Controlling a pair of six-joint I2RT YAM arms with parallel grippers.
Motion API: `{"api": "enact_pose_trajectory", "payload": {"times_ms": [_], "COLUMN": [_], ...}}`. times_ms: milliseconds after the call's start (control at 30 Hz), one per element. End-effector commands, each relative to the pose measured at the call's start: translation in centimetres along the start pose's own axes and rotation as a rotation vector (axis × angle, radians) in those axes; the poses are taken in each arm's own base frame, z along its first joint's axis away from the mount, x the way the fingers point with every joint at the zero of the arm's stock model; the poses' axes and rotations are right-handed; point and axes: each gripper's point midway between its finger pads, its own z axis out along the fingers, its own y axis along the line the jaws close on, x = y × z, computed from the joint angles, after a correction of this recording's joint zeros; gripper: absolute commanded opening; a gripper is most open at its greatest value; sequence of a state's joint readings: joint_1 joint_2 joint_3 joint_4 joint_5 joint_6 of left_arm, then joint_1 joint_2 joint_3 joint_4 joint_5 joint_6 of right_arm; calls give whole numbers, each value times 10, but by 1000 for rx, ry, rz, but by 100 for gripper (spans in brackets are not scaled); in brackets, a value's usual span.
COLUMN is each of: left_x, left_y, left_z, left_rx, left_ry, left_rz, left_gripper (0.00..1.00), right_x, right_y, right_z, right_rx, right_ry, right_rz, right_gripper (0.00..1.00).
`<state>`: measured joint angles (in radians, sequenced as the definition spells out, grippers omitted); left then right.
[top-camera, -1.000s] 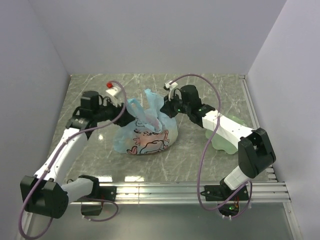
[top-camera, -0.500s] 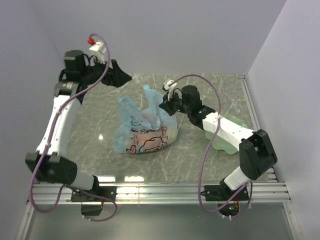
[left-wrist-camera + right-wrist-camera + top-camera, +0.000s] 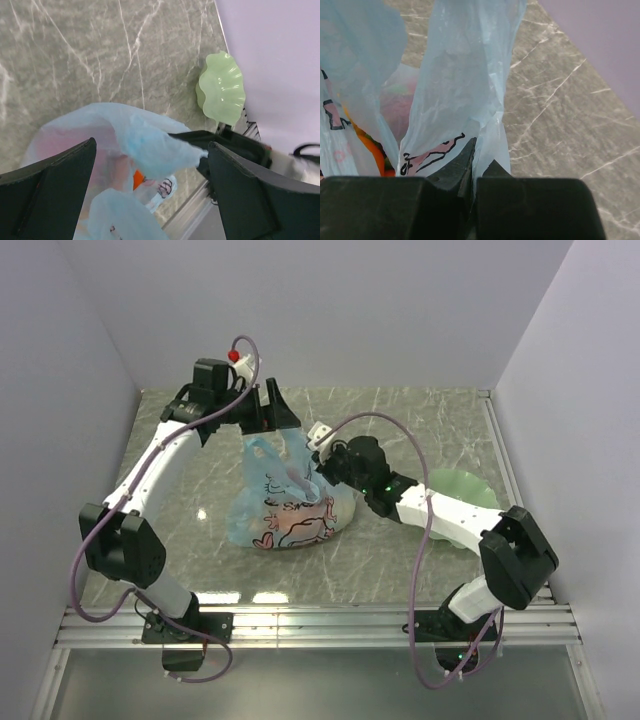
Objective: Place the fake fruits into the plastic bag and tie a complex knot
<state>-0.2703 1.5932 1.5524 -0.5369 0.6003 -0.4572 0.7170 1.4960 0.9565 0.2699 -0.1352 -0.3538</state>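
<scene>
The light-blue plastic bag (image 3: 290,512) with cartoon print sits mid-table, and the fake fruits show through it as orange (image 3: 139,179) and pink-red patches (image 3: 370,146). Its two handles stand up and cross over the bag's top; a tied knot is not in view. My right gripper (image 3: 318,468) is shut on one handle (image 3: 465,75), pinching the thin plastic between its tips (image 3: 476,146). My left gripper (image 3: 273,420) hovers open above the bag's back side, its fingers (image 3: 55,185) spread wide on either side of the other handle (image 3: 155,150) without touching it.
A pale green wavy-edged plate (image 3: 468,492) lies on the marble table (image 3: 420,415) to the right, under the right arm, also seen in the left wrist view (image 3: 222,90). Lilac walls close in the back and both sides. A metal rail (image 3: 330,618) runs along the near edge.
The left gripper opened and let go of the bag, swung up towards the back-left wall, then came back over the bag's top. The right gripper stayed almost in place, still holding its handle.
</scene>
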Motion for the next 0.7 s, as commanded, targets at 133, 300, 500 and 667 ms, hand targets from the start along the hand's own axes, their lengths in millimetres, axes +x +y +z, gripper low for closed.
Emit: {"api": "enact_pose_trajectory", "payload": {"times_ms": [133,300,500,667], "left_x": [33,49,50,46], "left_y": [13,16,9,3], "left_z": [29,44,53,47], "left_rx": [-55,-29,51,138], "left_ry": [75,136,167,144], "left_rz": [-187,-257,-252,-147], "left_gripper": [99,99,32,0], "right_x": [-29,-26,-18,5], "right_y": [-13,-9,9,23], "right_z": [-3,-3,-4,-26], "right_rx": [166,222,115,-151], "right_ry": [-57,-44,-20,21], "right_rz": [-137,-185,-181,-58], "right_gripper": [0,0,15,87]}}
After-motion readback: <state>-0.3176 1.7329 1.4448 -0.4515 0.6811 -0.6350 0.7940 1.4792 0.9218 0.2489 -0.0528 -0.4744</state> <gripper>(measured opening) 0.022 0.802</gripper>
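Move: The bag's upper end, gathered and sticking up out of the right fingers, lies about 8 cm below the open left hand, some 3 cm to its right and 1 cm back. From the left hand, the bag's other handle stands roughly 5 cm left, 3 cm back and 12 cm down; the fruit-filled bag body is about 12 cm back, 2 cm left and 23 cm down. The upper end lies some 4 cm ahead of the right hand, 3 cm left and 4 cm above. Downwards and a little to the right, the wide-open left hand sinks about 8 cm onto the bag's upper end, its fingers tipping some 20 degrees further down, then shuts and pinches the plastic just beyond the right grip. The right hand keeps its hold nearly in place, tilting slightly up, then opens and starts easing back and down a couple of centimetres. ##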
